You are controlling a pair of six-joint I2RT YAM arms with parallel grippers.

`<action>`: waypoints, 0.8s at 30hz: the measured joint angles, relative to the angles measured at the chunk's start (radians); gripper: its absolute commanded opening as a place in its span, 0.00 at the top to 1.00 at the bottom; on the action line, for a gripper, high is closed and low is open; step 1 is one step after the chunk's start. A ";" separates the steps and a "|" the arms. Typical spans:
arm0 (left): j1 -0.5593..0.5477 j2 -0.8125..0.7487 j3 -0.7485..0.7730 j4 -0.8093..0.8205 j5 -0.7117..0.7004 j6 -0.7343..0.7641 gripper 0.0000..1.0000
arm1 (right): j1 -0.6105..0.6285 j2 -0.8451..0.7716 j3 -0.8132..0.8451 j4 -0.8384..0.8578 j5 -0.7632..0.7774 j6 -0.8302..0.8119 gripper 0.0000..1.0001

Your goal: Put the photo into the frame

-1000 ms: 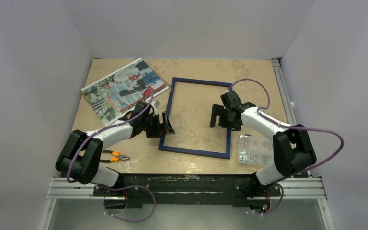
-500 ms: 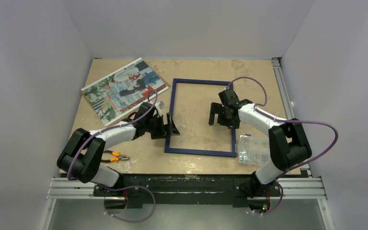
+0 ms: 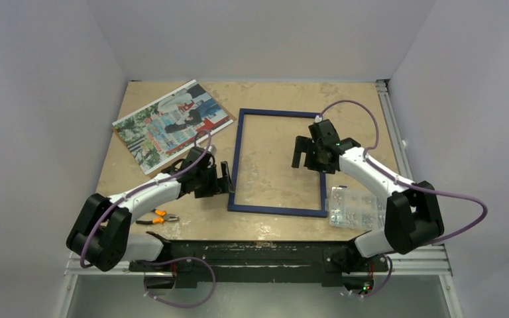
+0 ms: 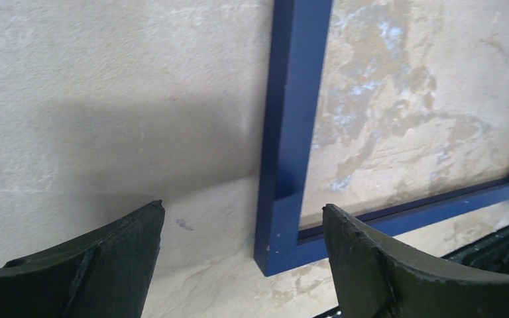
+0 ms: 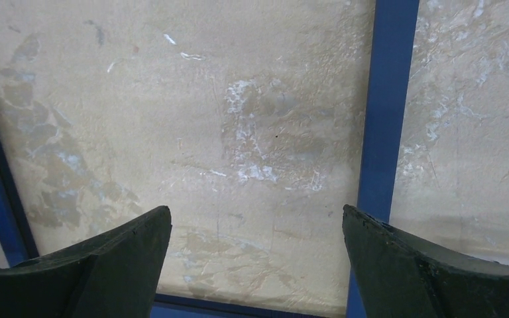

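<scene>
The dark blue frame (image 3: 278,113) lies flat in the middle of the table, and bare tabletop shows through it. The photo (image 3: 169,124), a colour print, lies at the far left, apart from the frame. My left gripper (image 3: 225,179) is open and empty, just outside the frame's left rail near its near-left corner. In the left wrist view that frame corner (image 4: 275,255) sits between the gripper's (image 4: 243,205) fingers. My right gripper (image 3: 299,154) hovers open over the frame's inside, close to the right rail. In the right wrist view the gripper (image 5: 257,208) shows only table between its fingers, with the frame rail (image 5: 390,99) by the right finger.
Orange-handled pliers (image 3: 159,215) lie near the left arm's base. A clear plastic box (image 3: 351,207) of small parts sits just right of the frame's near-right corner. White walls close in the table on three sides.
The frame's near end slid right, so it now lies squarer. My left gripper drew back to the left rail's outer side. My right gripper moved a little farther away.
</scene>
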 measured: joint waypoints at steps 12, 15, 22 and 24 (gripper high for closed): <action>-0.058 0.100 0.074 -0.032 -0.056 0.026 0.40 | -0.027 -0.132 -0.055 -0.004 -0.076 0.015 0.01; -0.085 0.136 0.107 -0.042 -0.074 0.027 0.47 | -0.050 -0.165 -0.092 -0.002 -0.107 0.023 0.02; -0.116 0.222 0.180 -0.064 -0.112 0.026 0.80 | -0.107 -0.215 -0.138 -0.004 -0.172 0.034 0.02; -0.116 0.240 0.195 -0.068 -0.109 0.022 0.90 | -0.122 -0.222 -0.139 -0.003 -0.190 0.036 0.02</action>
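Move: Just off to the right of the left hand, the grip spot on the frame's left rail lies about 3 cm right, 2 cm ahead and 2 cm below; the frame's near-left corner is some 4 cm back and 3 cm right. The pliers lie roughly 17 cm left and 8 cm back, the photo's middle 25 cm ahead and 14 cm left. From the right hand, that grip spot is about 19 cm left, 6 cm back and 6 cm below. Sliding about 3 cm to the right with a little forward reach and a sink of some 1.5 cm, the left hand straddles the frame's left rail, fingers tilting roughly 10 degrees steeper, and closes from wide open to pinch its two sides just beyond the near-left corner. The right hand, still open and empty, first rises 2 cm, then draws back 3 cm and a bit right, rolling some 10 degrees. ##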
